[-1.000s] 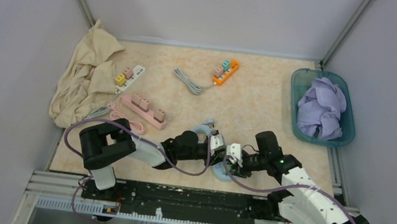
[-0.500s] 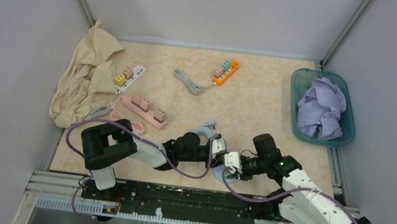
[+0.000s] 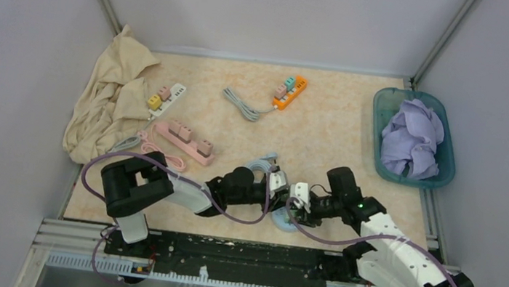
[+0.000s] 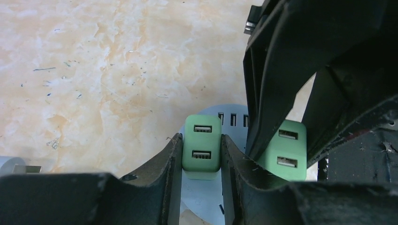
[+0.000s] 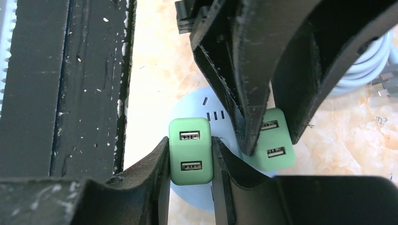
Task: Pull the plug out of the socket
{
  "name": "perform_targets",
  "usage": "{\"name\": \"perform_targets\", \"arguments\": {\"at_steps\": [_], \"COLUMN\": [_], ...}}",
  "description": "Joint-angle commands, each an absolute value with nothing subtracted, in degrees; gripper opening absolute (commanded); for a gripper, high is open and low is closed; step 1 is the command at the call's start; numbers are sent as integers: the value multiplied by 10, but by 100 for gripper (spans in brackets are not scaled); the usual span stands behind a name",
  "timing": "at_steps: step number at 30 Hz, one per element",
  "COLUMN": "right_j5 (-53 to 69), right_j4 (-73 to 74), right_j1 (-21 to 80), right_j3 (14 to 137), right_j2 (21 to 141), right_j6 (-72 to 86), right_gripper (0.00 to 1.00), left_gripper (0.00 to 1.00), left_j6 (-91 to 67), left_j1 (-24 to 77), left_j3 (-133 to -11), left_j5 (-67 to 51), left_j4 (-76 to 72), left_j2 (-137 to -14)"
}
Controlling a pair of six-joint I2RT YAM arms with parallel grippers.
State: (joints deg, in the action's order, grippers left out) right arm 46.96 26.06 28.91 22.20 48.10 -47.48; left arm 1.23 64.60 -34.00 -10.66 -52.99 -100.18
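A round pale blue socket [image 4: 206, 197] lies on the table near the front edge, also in the top view [image 3: 284, 222]. Two green USB plugs stand on it side by side. My left gripper [image 4: 201, 140] is shut on one plug [image 4: 202, 157], its fingers tight on both sides. My right gripper [image 5: 190, 140] is shut on the other plug [image 5: 190, 161], which shows in the left wrist view [image 4: 287, 150] too. The left-held plug [image 5: 274, 145] sits beside it on the socket [image 5: 197, 105]. From above, both grippers [image 3: 277, 185] [image 3: 298, 196] meet over the socket and hide the plugs.
A grey cable coil [image 3: 261, 165] lies just behind the grippers. Further back are a pink power strip [image 3: 184, 141], a white one [image 3: 166, 97] and an orange one [image 3: 290, 92]. Beige cloth [image 3: 110, 100] at left, teal basket [image 3: 378, 155] at right. The black rail [image 5: 70, 93] runs close by.
Half a second ago the two grippers had shifted slightly toward the near edge with the socket; now they are back where they were. Both grips are unchanged.
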Motion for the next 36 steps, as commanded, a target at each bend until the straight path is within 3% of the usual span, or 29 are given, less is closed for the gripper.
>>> {"name": "perform_targets", "arguments": {"at_steps": [1, 10, 19, 23, 32, 36], "right_j5": [462, 470, 510, 501, 515, 517], "right_j4": [238, 349, 221, 285, 473, 429], "right_j1": [249, 261, 301, 293, 142, 71], "right_j3": [294, 267, 268, 298, 374, 390], "right_j2": [464, 390, 425, 426, 438, 462], "right_j6": [-521, -680, -510, -543, -630, -547], "right_gripper": [0, 0, 0, 0, 0, 0], "left_gripper": [1, 1, 0, 1, 1, 1], "left_j6": [40, 43, 42, 33, 6, -2], "left_j1": [664, 663, 663, 664, 661, 660], "left_j3": [-312, -315, -315, -310, -310, -309], "left_j5": [-123, -123, -115, -99, -77, -69], "left_j4": [-424, -423, -415, -410, -404, -405], "left_j2": [-1025, -1027, -1021, -1015, -1005, -1006]}}
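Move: The right hand already grips its green plug on the round blue socket, whose centre lies some 2 cm ahead of that hand and 3 cm below, in line sideways. The second green plug, in the left fingers, is about 5 cm ahead of it, level with it sideways; the coiled blue cable lies roughly 13 cm ahead, 9 cm to its left and 5 cm below. From the left hand, the right hand's plug is about 5 cm back and level sideways. Keeping its pinch on the green plug, the right hand works it loose by shifting 1–2 cm to the right and slightly back while rolling so the forward side rises some 15 degrees, then swings about 2 cm left as it starts upward. It goes on up to about 6.5 cm, veering forward and right by roughly 4 cm each away from the blue socket, while the left hand keeps its grip on the other plug and holds the socket down, shifting barely 1 cm. ##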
